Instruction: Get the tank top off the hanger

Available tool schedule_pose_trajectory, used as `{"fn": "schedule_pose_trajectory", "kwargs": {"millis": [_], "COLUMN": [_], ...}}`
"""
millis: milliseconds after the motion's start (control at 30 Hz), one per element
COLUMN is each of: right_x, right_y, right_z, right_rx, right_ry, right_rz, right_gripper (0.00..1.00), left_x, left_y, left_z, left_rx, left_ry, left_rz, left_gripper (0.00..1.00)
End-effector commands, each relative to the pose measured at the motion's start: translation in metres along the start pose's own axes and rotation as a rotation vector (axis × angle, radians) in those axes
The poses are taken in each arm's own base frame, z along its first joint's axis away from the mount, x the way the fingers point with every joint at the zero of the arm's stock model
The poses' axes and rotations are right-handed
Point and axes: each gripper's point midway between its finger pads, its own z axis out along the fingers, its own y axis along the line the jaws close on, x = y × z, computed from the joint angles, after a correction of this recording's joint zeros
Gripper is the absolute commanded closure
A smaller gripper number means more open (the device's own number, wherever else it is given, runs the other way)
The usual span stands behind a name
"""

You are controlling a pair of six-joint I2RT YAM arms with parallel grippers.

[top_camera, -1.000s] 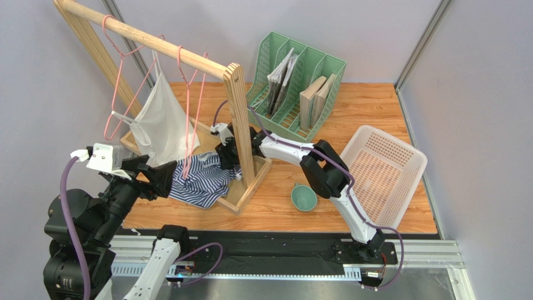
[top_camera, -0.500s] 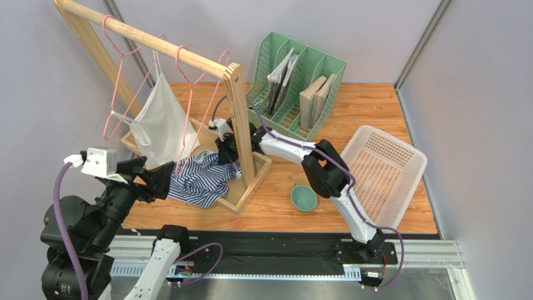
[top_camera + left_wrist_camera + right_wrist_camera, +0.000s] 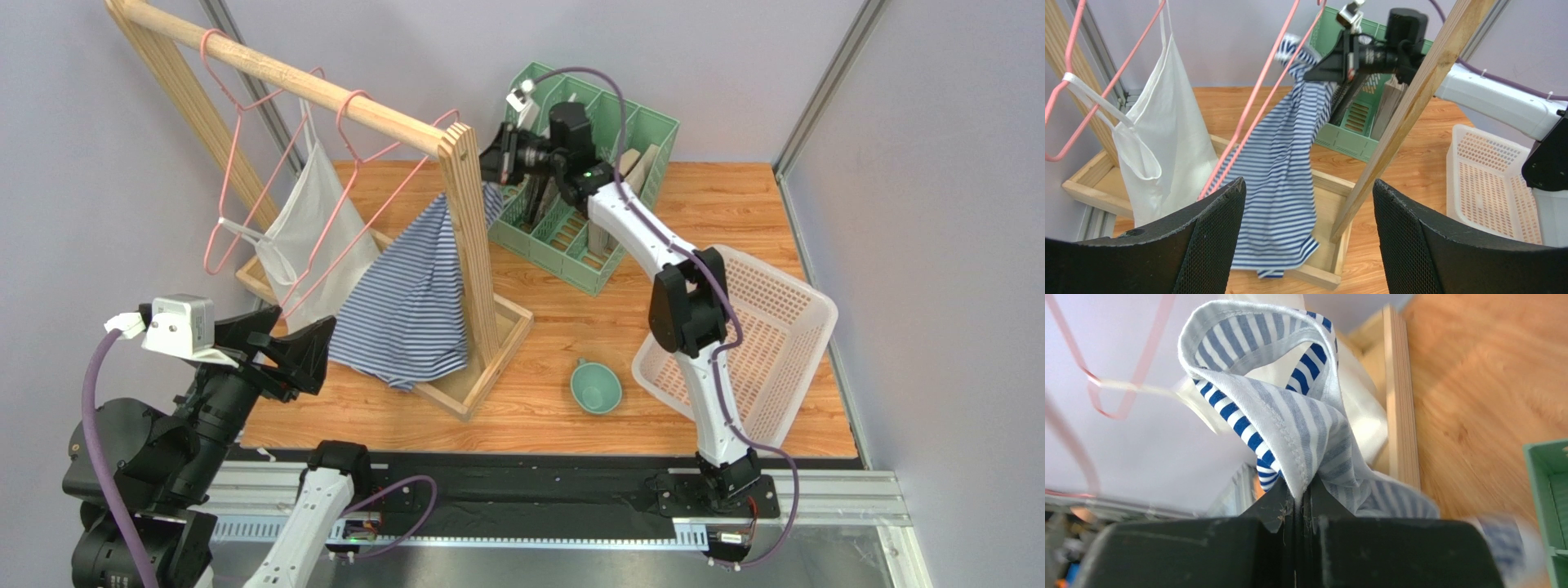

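A blue-and-white striped tank top (image 3: 411, 300) hangs stretched from my right gripper (image 3: 499, 156), which is shut on its strap beside the wooden rack post (image 3: 464, 221). The pinched hem shows in the right wrist view (image 3: 1290, 416) at the closed gripper (image 3: 1303, 499). A pink hanger (image 3: 368, 184) on the rail lies along the top's left edge; I cannot tell if it is still threaded through. A white tank top (image 3: 313, 227) hangs on another pink hanger (image 3: 239, 172). My left gripper (image 3: 298, 352) is open and empty, low left of the striped top (image 3: 1281, 177).
A green file organizer (image 3: 589, 159) with folders stands behind the right gripper. A white slotted basket (image 3: 748, 331) sits at the right and a teal bowl (image 3: 596, 387) to the right of the rack's wooden base frame (image 3: 491, 361). Grey walls close both sides.
My right gripper rose from the rack base partway to rail height, pulling the striped top up from a heap into a hanging drape. My left gripper drew back slightly.
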Motion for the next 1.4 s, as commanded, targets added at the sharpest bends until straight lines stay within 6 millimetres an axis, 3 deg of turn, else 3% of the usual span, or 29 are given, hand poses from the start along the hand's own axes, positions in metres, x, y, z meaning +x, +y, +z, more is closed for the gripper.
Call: {"fn": "schedule_pose_trajectory", "kwargs": {"millis": [0, 167, 233, 333, 367, 400, 500, 533, 600, 633, 700, 733, 833, 867, 900, 933, 1000, 1067, 1133, 1167, 1233, 1300, 1367], "right_x": [-0.098, -0.159, -0.176, -0.198, -0.204, -0.207, -0.222, -0.227, -0.233, -0.235, -0.237, -0.238, -0.242, -0.234, -0.232, -0.233, -0.22, -0.213, -0.201, -0.193, -0.18, -0.162, -0.145], "right_y": [0.106, 0.149, 0.156, 0.187, 0.194, 0.215, 0.239, 0.256, 0.265, 0.283, 0.29, 0.295, 0.285, 0.297, 0.298, 0.285, 0.292, 0.264, 0.255, 0.228, 0.217, 0.171, 0.149], "right_z": [-0.053, -0.104, -0.124, -0.158, -0.168, -0.182, -0.218, -0.241, -0.263, -0.289, -0.314, -0.338, -0.386, -0.399, -0.41, -0.432, -0.45, -0.471, -0.483, -0.487, -0.492, -0.497, -0.5], "right_rx": [-0.218, -0.274, -0.295, -0.352, -0.362, -0.383, -0.4, -0.403, -0.378, -0.364, -0.322, -0.278, -0.126, -0.093, -0.061, 0.009, 0.079, 0.195, 0.264, 0.315, 0.375, 0.471, 0.543], "right_ry": [-0.214, -0.367, -0.413, -0.469, -0.487, -0.504, -0.56, -0.595, -0.632, -0.672, -0.711, -0.751, -0.823, -0.834, -0.851, -0.889, -0.907, -0.923, -0.936, -0.928, -0.929, -0.908, -0.915], "right_rz": [0.025, 0.111, 0.139, 0.152, 0.158, 0.134, 0.105, 0.067, 0.04, -0.008, -0.038, -0.082, -0.133, -0.154, -0.168, -0.181, -0.205, -0.188, -0.182, -0.154, -0.156, -0.102, -0.073], "right_gripper": [1.0, 1.0, 1.0, 1.0, 1.0, 1.0, 1.0, 1.0, 1.0, 1.0, 1.0, 1.0, 1.0, 1.0, 1.0, 1.0, 1.0, 1.0, 1.0, 1.0, 1.0, 1.0, 1.0], "left_x": [-0.016, -0.016, -0.015, -0.014, -0.015, -0.015, -0.014, -0.014, -0.013, -0.013, -0.012, -0.012, -0.013, -0.014, -0.015, -0.016, -0.02, -0.023, -0.027, -0.027, -0.03, -0.031, -0.031], "left_y": [-0.003, -0.003, -0.003, -0.003, -0.003, -0.004, -0.004, -0.004, -0.005, -0.005, -0.006, -0.006, -0.005, -0.005, -0.005, -0.006, -0.009, -0.013, -0.017, -0.02, -0.022, -0.024, -0.025], "left_z": [-0.006, -0.006, -0.006, -0.006, -0.007, -0.008, -0.007, -0.007, -0.006, -0.005, -0.004, -0.004, -0.005, -0.005, -0.005, -0.004, -0.006, -0.007, -0.008, -0.009, -0.011, -0.012, -0.014], "left_rx": [-0.004, 0.0, 0.0, 0.0, 0.0, 0.004, 0.003, 0.002, 0.009, 0.013, 0.02, 0.021, 0.015, 0.013, 0.016, 0.016, 0.032, 0.053, 0.073, 0.086, 0.096, 0.107, 0.114], "left_ry": [-0.065, -0.068, -0.067, -0.065, -0.068, -0.071, -0.066, -0.07, -0.066, -0.064, -0.064, -0.064, -0.073, -0.076, -0.084, -0.085, -0.099, -0.108, -0.123, -0.125, -0.135, -0.135, -0.14], "left_rz": [-0.017, -0.028, -0.028, -0.029, -0.027, -0.026, -0.025, -0.026, -0.028, -0.028, -0.029, -0.029, -0.028, -0.028, -0.025, -0.025, -0.026, -0.03, -0.035, -0.035, -0.035, -0.032, -0.027], "left_gripper": [0.2, 0.2, 0.2, 0.2, 0.2, 0.2, 0.2, 0.2, 0.2, 0.2, 0.2, 0.2, 0.2, 0.2, 0.19, 0.19, 0.19, 0.19, 0.19, 0.2, 0.2, 0.2, 0.2]}}
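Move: My right hand already holds the tank top by its edge, just beyond the rack's near post, which stands roughly 22 cm back and 2 cm left. The white basket's middle lies about 43 cm to my right, 22 cm back and 24 cm below. The green file box is some 15 cm right and 4 cm ahead, 18 cm down; the cup 18 cm right, 28 cm back. From my left hand the basket is 68 cm right, 14 cm ahead, 42 cm down. With my right fingers still shut on the tank top, I lift it steeply out of the rack and swing it to my right, about 44 cm across, drawing back towards me after a slight reach forward. I climb some 42 cm, then start sinking high over the basket, the wrist turning clockwise about 55 degrees. ##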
